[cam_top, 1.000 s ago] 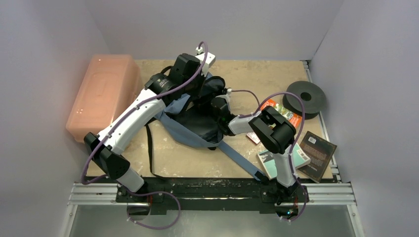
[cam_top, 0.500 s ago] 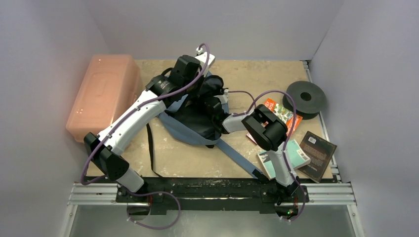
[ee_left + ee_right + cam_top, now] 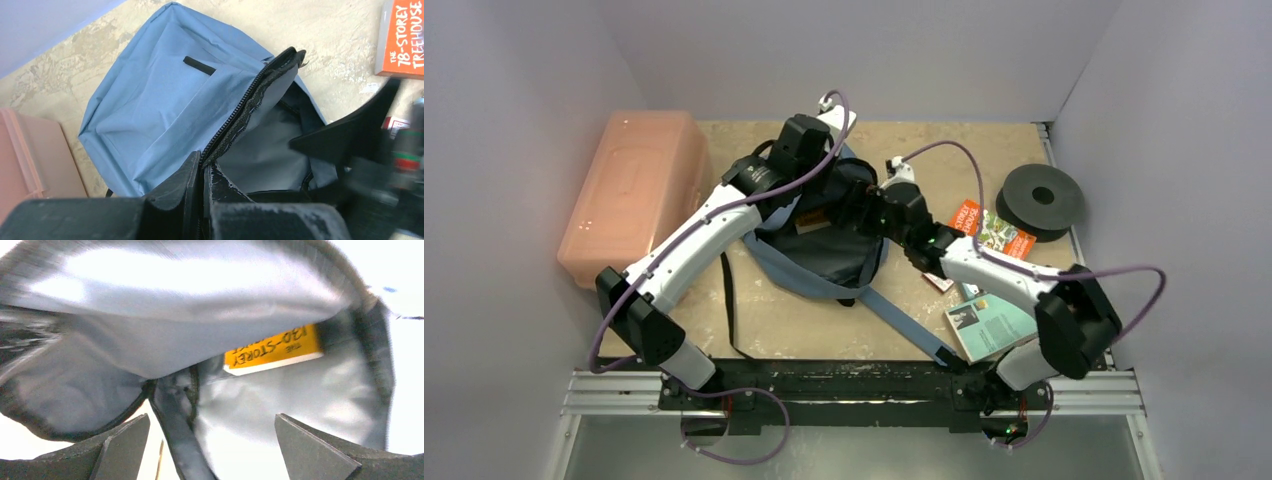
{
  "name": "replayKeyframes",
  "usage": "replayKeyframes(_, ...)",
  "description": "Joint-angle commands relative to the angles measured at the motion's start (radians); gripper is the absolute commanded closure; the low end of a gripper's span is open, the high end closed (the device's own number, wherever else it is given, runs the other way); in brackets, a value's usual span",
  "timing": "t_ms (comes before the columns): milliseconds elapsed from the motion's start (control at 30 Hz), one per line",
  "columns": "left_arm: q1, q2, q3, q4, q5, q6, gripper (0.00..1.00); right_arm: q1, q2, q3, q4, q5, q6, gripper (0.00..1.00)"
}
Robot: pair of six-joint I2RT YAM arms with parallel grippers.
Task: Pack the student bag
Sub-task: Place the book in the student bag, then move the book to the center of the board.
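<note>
The student bag (image 3: 824,258), blue-grey with black zipper trim, lies in the middle of the table with its mouth held open. My left gripper (image 3: 204,162) is shut on the zipper edge (image 3: 245,107) of the bag (image 3: 160,95) and lifts that edge. My right gripper (image 3: 852,208) reaches into the mouth from the right. In the right wrist view its jaws (image 3: 212,416) stand wide open with nothing between them, over the grey lining (image 3: 310,390). A yellow book (image 3: 272,347) lies loose inside the bag, past the fingertips.
A salmon-pink plastic box (image 3: 629,190) stands at the left. An orange book (image 3: 989,228) and a black spool (image 3: 1044,198) lie right of the bag. A teal book (image 3: 989,325) rests near the right arm's base. A bag strap (image 3: 904,320) trails toward the front edge.
My right arm has drawn back to the right, its elbow dropping low, and the gripper has come back up to the bag's mouth and opened. The left gripper keeps hold of the zipper edge.
</note>
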Motion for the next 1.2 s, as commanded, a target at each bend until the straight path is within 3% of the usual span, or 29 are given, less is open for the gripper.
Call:
replayKeyframes(0,0.005,-0.042,-0.048,0.075,-0.003,-0.016,1.00,-0.038,-0.166,-0.017,-0.335,0.059,-0.372,0.01)
replayKeyframes(133,0.006,-0.044,-0.107,0.080,-0.012,-0.023,1.00,-0.091,-0.343,-0.127,-0.414,0.377,-0.425,0.01)
replayKeyframes(267,0.005,-0.020,-0.158,0.080,0.068,-0.064,1.00,-0.329,-0.435,-0.226,-0.423,0.536,-0.277,0.01)
replayKeyframes(400,0.005,-0.010,-0.202,0.083,0.154,-0.132,1.00,-0.640,-0.416,-0.259,-0.412,0.363,-0.164,0.01)
replayKeyframes(600,0.005,-0.008,-0.230,0.061,0.186,-0.159,1.00,-0.864,-0.371,-0.303,-0.390,0.360,-0.063,0.01)
replayKeyframes(700,0.006,-0.008,-0.245,0.067,0.215,-0.174,1.00,-0.963,-0.367,-0.382,-0.250,0.218,-0.067,0.01)
replayKeyframes(1000,0.005,-0.012,-0.226,0.066,0.275,-0.199,1.00,-0.991,-0.186,-0.362,-0.176,0.171,-0.105,0.01)
replayKeyframes(1167,0.005,-0.027,-0.234,0.069,0.280,-0.205,0.94,-0.942,-0.133,-0.369,-0.063,-0.098,-0.143,0.05)
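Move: Roughly 35 cm to the right of the empty, open right hand, about level ahead and 17 cm below, lies the orange book. Beyond its right end stands the black disc, 14 cm farther right and 8 cm farther out; the stapler lies 9 cm nearer the base and 4 cm left of the book's middle. From the left hand, already pinching the flap, the student bag's mouth is some 6 cm back, straight below by 17 cm. Sweeping out from above the student bag, the right hand lifts slightly, swings some 45 cm right, then sinks to the orange book, net about 14 cm lower, turning clockwise by some 60 degrees. Its fingers stay wide open, one beside the book's right-hand short edge; contact can't be told. The left hand keeps its pinch on the zipped flap edge, lowering it about 9 cm, easing back and right while tipping down. ##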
